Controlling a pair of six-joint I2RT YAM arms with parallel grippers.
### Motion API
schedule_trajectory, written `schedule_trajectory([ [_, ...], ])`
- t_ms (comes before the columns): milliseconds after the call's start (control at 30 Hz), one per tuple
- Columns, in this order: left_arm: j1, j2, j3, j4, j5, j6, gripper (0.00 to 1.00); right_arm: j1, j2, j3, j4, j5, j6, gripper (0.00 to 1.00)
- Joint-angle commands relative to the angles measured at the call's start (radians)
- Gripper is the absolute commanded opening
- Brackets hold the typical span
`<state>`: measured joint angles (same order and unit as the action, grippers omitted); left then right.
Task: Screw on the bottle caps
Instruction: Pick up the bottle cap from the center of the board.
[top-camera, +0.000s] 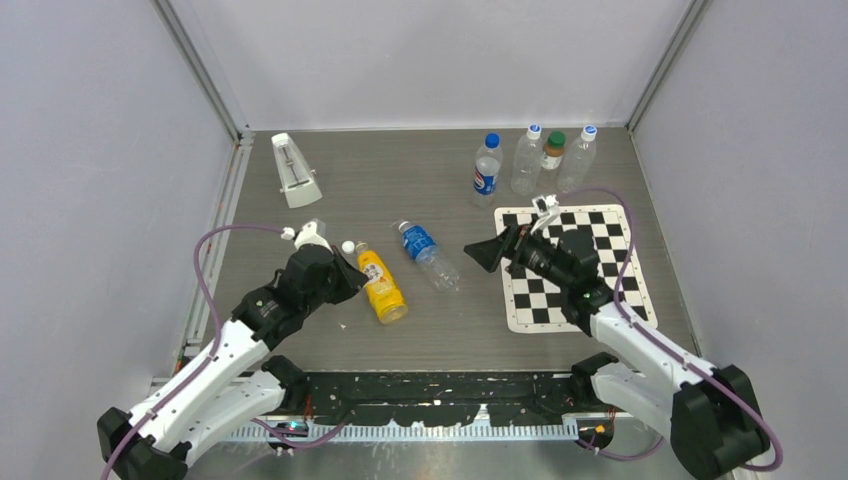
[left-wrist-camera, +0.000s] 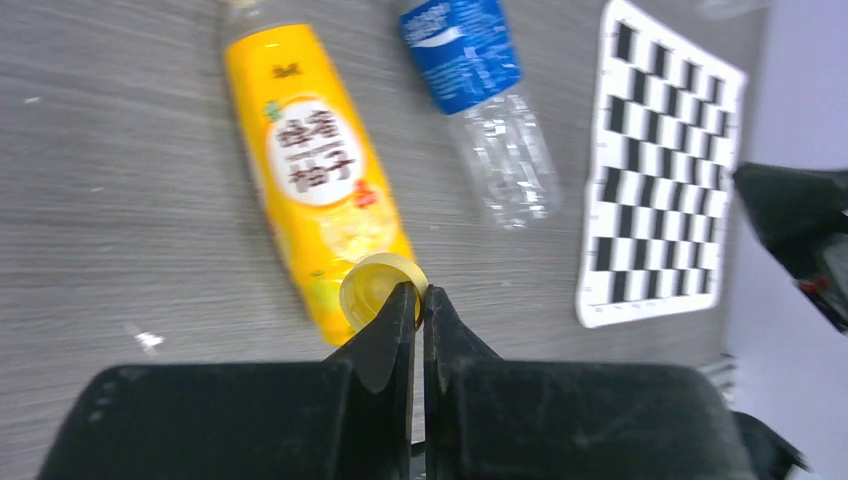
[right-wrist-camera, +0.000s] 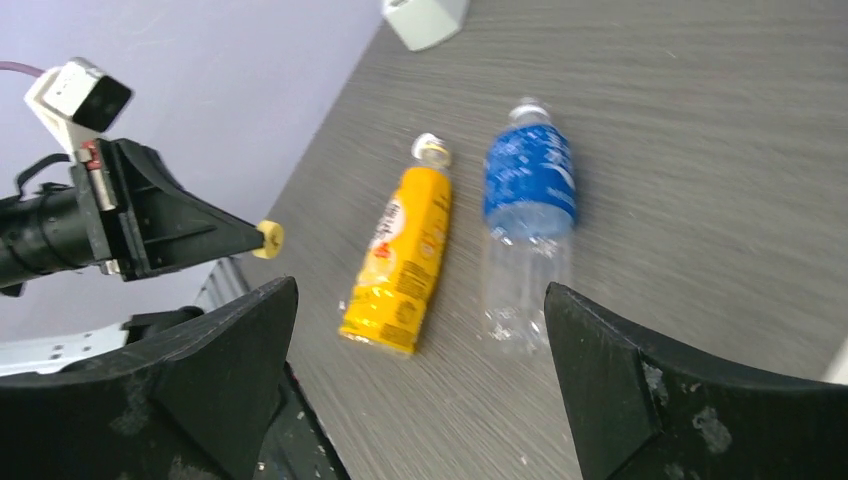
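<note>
My left gripper (left-wrist-camera: 420, 292) is shut on the rim of the yellow bottle cap (left-wrist-camera: 372, 290), which shows its hollow side. It holds the cap above the table by the base of the yellow bottle (left-wrist-camera: 310, 170). From the right wrist view the same cap (right-wrist-camera: 268, 238) sits at the tip of the left fingers, left of the yellow bottle (right-wrist-camera: 405, 250). That bottle lies flat with its open neck (right-wrist-camera: 432, 150) toward the back. A clear bottle with a blue label (top-camera: 428, 255) lies beside it. My right gripper (right-wrist-camera: 420, 295) hangs open and empty above and to the right of both bottles.
Several upright capped bottles (top-camera: 535, 160) stand at the back right. A checkerboard mat (top-camera: 610, 240) lies under the right arm. A white wedge-shaped object (top-camera: 296, 172) stands at the back left. Grey walls close in the table on three sides.
</note>
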<state>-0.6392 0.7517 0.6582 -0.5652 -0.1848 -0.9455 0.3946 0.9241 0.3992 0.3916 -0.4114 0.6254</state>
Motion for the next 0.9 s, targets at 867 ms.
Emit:
schedule_trajectory([
  [867, 0.003, 0.088, 0.043, 0.760, 0.358, -0.456, 0.00, 0.142, 0.434, 0.294, 0.746, -0.436, 0.167, 0.77],
])
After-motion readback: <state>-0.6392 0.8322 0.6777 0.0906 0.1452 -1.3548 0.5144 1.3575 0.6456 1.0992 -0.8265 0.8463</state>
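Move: The yellow cap is already pinched in the left fingertips, about 27 cm to the right hand's left, 5 cm back and 3 cm below; equally, the open right gripper is 27 cm right of the left hand, 5 ahead and 3 above. From the left hand the orange bottle lies about 6 cm ahead, 4 right, 12 below, and the blue-label bottle 15 ahead, 17 right, 12 below. The yellow cap, still gripped by the left fingers, is carried up about 15 cm and 10 cm to the right towards the right gripper, the left wrist rolling some 40 degrees so its left side drops. The right hand comes to meet it, rising and going left about 10 cm each, turning roughly 30 degrees counter-clockwise with its fingers tipping up and narrowing slightly. ##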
